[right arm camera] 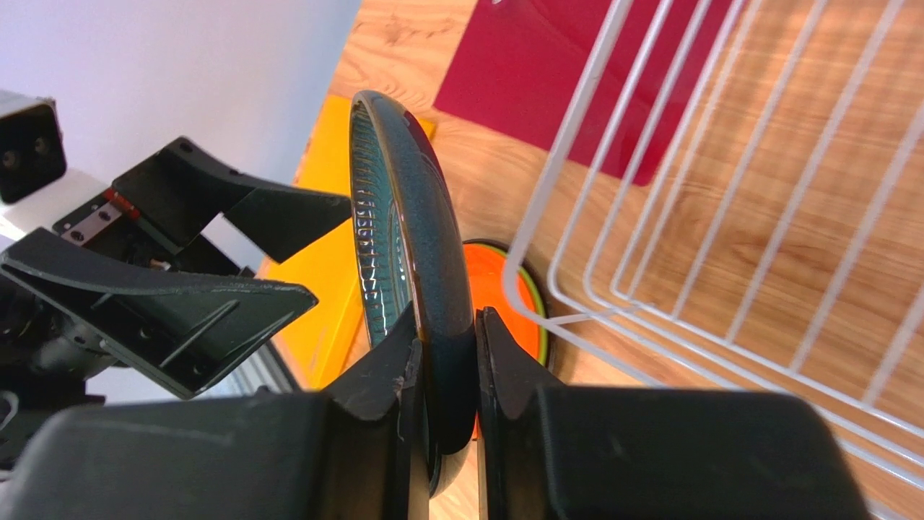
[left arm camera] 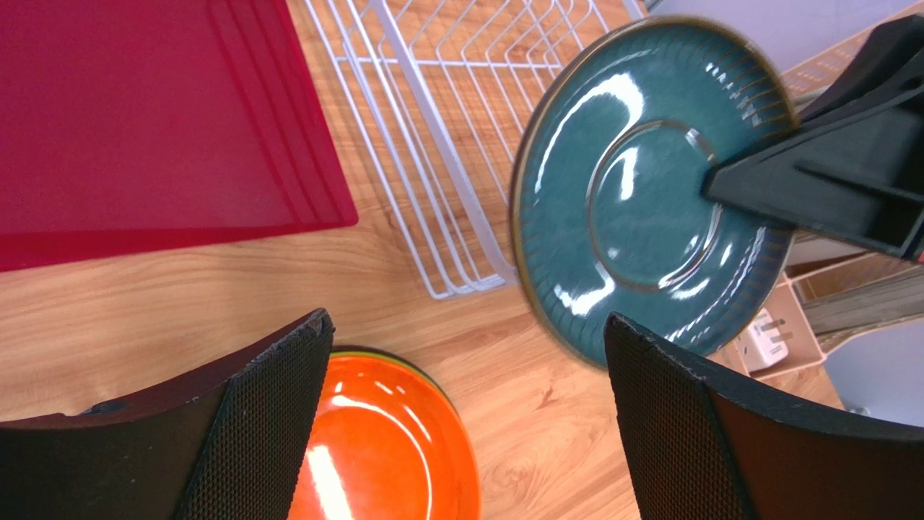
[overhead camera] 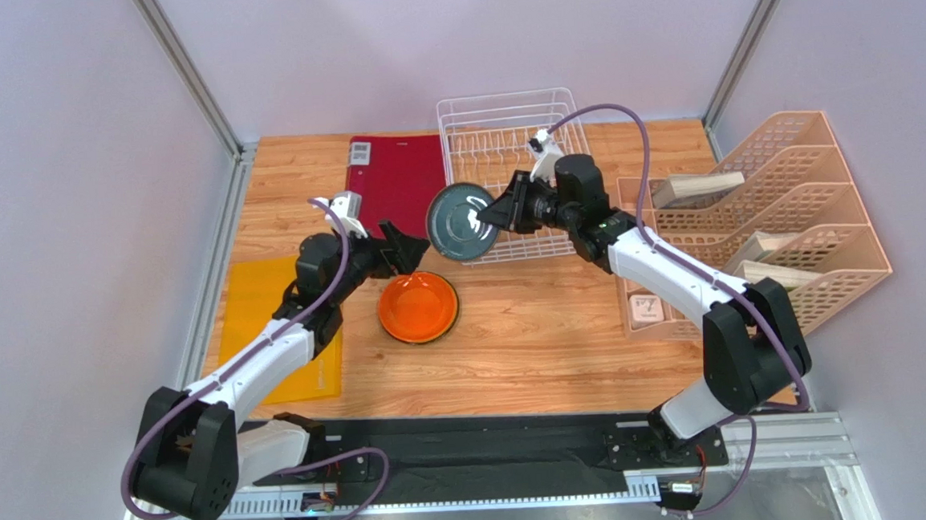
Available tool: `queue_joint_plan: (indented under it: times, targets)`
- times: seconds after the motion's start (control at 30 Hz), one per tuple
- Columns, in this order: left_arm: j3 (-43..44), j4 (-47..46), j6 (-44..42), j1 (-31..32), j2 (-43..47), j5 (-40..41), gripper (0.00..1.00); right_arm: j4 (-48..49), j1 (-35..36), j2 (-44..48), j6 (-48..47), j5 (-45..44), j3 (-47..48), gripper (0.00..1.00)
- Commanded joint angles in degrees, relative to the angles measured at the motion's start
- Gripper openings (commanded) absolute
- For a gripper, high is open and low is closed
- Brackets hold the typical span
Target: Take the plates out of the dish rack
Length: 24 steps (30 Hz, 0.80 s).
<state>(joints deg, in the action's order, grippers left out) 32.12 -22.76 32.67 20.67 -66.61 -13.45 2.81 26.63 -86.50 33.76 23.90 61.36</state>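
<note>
My right gripper [right arm camera: 445, 358] is shut on the rim of a dark teal plate [overhead camera: 463, 221], holding it tilted above the table, just in front of the white wire dish rack [overhead camera: 507, 149]. No plate shows in the rack. In the left wrist view the teal plate [left arm camera: 640, 195] hangs to the upper right. An orange plate [overhead camera: 418, 306] lies flat on the table with a lime green rim [right arm camera: 531, 309] showing under it. My left gripper [overhead camera: 405, 252] stands open just above the orange plate [left arm camera: 380, 444], left of the teal plate, with nothing between its fingers.
A dark red mat [overhead camera: 397, 180] lies left of the rack, and a yellow mat [overhead camera: 272, 308] lies along the left edge. Peach lattice file trays [overhead camera: 791, 216] holding papers stand at the right, with a small card [overhead camera: 652, 309] in front of them.
</note>
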Motion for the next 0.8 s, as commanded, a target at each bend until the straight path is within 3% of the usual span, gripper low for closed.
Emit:
queue_joint_plan:
  times: [0.0,0.17,0.27,0.4,0.43,0.5,0.53,0.6,0.77]
  targets:
    - [2.1,-5.3,1.5,0.3,-1.2,-0.7,0.99,9.7,2.5,-1.8,4.4,5.9,3.8,0.00]
    - [2.9,-8.2,2.7,0.3,-3.6,-1.9,0.98,16.8,4.5,-4.6,9.5,11.9,4.3,0.00]
    - [2.4,-10.2,3.5,0.3,-4.5,-2.1,0.91,21.3,4.8,-6.4,12.8,14.9,4.0,0.00]
    - [0.7,-13.0,4.6,0.3,-3.9,-1.7,0.68,25.4,4.7,-8.7,16.1,17.3,3.9,0.00]
    - [-0.1,-13.5,4.8,0.3,-3.6,-1.5,0.55,25.8,4.7,-9.0,16.3,17.7,4.2,0.00]
    - [-0.6,-14.1,4.6,0.3,-3.0,-1.6,0.40,27.3,4.7,-10.5,17.4,19.2,4.5,0.00]
    - [-0.7,-14.1,4.4,0.3,-3.0,-1.8,0.19,28.3,4.8,-11.1,18.0,19.8,4.6,0.00]
    - [-0.7,-14.0,4.4,0.3,-3.4,-2.5,0.01,30.4,4.7,-12.5,19.5,20.8,4.9,0.00]
    - [-1.6,-14.8,4.3,0.3,-3.8,-4.2,0.00,30.3,4.7,-14.9,19.8,22.1,6.2,0.00]
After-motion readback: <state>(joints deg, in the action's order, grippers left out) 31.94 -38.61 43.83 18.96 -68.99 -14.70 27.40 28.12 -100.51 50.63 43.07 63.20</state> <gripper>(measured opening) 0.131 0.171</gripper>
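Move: The dark plate held by the right gripper has its middle about 9 cm right of the open left fingers, 3 cm ahead and 4 cm higher. The orange plate, topping the stack, lies some 17 cm below them, 2 cm back and 2 cm left; the dish rack's middle is 19 cm ahead, 20 cm right and 13 cm below. From the right hand, the left gripper is the target: about 14 cm left, 3 cm back, 5 cm lower. Carry the dark plate about 6.5 cm left into the left gripper with the right hand, turning it some 15 degrees counter-clockwise and raising its left side, fingers kept shut on the rim. Ease the left gripper slightly forward and right, then raise it about 5 cm, rolling its left side down, as its wide-open fingers close and pinch the plate's near-left rim. ##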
